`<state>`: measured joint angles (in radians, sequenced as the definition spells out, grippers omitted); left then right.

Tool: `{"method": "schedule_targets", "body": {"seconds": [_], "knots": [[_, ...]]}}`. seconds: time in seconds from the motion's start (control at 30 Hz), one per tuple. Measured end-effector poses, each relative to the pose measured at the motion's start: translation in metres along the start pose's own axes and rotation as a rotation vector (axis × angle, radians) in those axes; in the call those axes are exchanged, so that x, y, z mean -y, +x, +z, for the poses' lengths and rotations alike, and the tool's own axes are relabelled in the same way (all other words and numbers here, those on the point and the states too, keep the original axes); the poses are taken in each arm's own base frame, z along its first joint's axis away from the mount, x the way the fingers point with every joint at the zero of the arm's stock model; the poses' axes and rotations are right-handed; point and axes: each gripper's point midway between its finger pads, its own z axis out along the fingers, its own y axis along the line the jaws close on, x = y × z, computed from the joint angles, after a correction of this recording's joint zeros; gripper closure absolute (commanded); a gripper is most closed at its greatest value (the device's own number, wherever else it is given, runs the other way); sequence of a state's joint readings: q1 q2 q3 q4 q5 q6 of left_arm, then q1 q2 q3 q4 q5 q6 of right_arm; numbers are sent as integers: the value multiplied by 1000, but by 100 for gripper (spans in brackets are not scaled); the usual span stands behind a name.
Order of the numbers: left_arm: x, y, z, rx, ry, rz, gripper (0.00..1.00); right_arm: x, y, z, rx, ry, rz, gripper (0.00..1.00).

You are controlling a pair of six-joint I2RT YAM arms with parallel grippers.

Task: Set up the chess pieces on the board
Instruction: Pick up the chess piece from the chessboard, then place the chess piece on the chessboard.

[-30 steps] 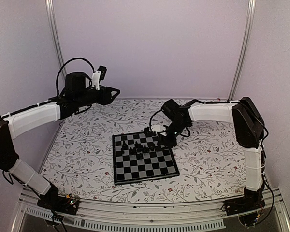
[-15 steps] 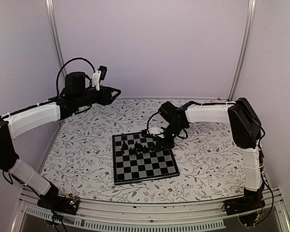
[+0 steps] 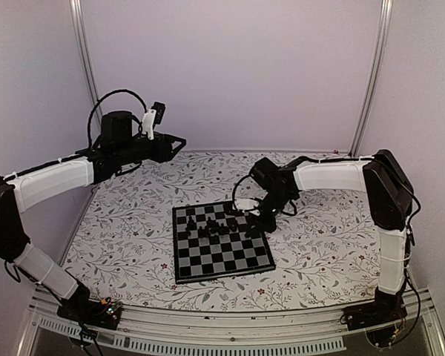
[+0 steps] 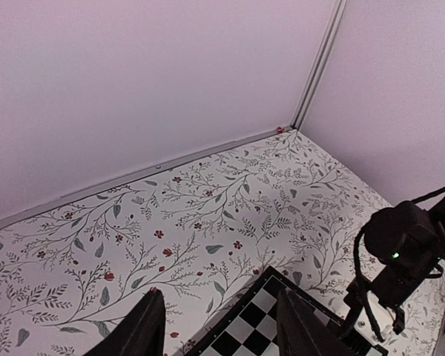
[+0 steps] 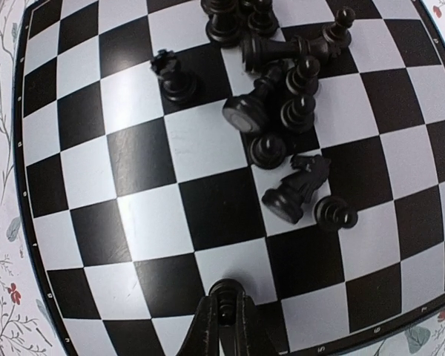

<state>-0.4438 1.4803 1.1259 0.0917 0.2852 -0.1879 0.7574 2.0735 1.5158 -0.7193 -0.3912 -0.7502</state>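
The board (image 3: 237, 256) of black and light squares lies flat on the floral cover, in the middle of the table. A heap of black chess pieces (image 3: 216, 226) sits near its far middle; in the right wrist view the pieces (image 5: 282, 104) are partly upright and partly toppled. My right gripper (image 5: 224, 305) is shut on a small black pawn (image 5: 225, 286) standing near the board's edge. From above, that right gripper (image 3: 265, 221) is at the board's far right side. My left gripper (image 4: 222, 330) hangs open and empty, high over the far left of the table (image 3: 174, 143).
The floral table cover (image 3: 126, 230) surrounds the board on all sides. Pale walls and metal corner posts (image 3: 371, 74) close the back and sides. In the left wrist view the board's corner (image 4: 259, 322) and the right arm's wrist (image 4: 400, 252) show.
My right gripper has shifted right along the board's far side and its jaws have closed on the pawn. The left arm has not moved.
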Motion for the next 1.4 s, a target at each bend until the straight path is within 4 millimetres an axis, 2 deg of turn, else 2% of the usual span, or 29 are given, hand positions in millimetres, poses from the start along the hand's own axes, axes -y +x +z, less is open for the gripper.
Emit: {"method": "schedule_targets", "body": {"seconds": [0.3, 0.53, 0.77, 0.83, 1.07, 1.13, 1.23, 1.4], "knots": [[0, 1, 0, -2, 3, 0, 48, -28, 25, -22, -31, 11, 16, 96], [0, 1, 0, -3, 3, 0, 48, -38, 38, -17, -63, 2, 24, 96], [0, 2, 1, -7, 1, -2, 48, -54, 38, -9, -77, -17, -8, 95], [-1, 4, 3, -12, 1, -3, 48, -55, 37, -8, -77, -17, -13, 91], [-3, 10, 6, -28, -1, -8, 48, -54, 40, -7, -90, -7, -14, 61], [-3, 10, 6, -28, -1, -8, 48, -54, 40, -8, -91, -7, -12, 59], [-3, 10, 6, -28, -1, -8, 48, -53, 33, -15, -88, -12, -11, 59], [-3, 10, 6, -28, -1, -8, 47, -37, -12, -40, 10, 30, -37, 62]]}}
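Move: The right gripper already holds a pawn just above the board. Its square, on the board's right edge and second from the near corner, lies about 6 cm back, 4 cm to the right and 3 cm below; that corner is some 11 cm back and 7 cm right. The fallen knight lies 3 cm ahead and 5 cm left, a standing pawn 5 cm ahead and 4 cm left. From the left hand the square is roughly 18 cm back, 22 cm right, 27 cm down. Carry the pinched pawn low over the board with the right hand, back and to the right by about 7 cm in all, away from the fallen knight, rising slightly and then sinking onto the right-edge square. Open the fingers partway to let it go there, then lift some 5 cm, drifting forward and left. ##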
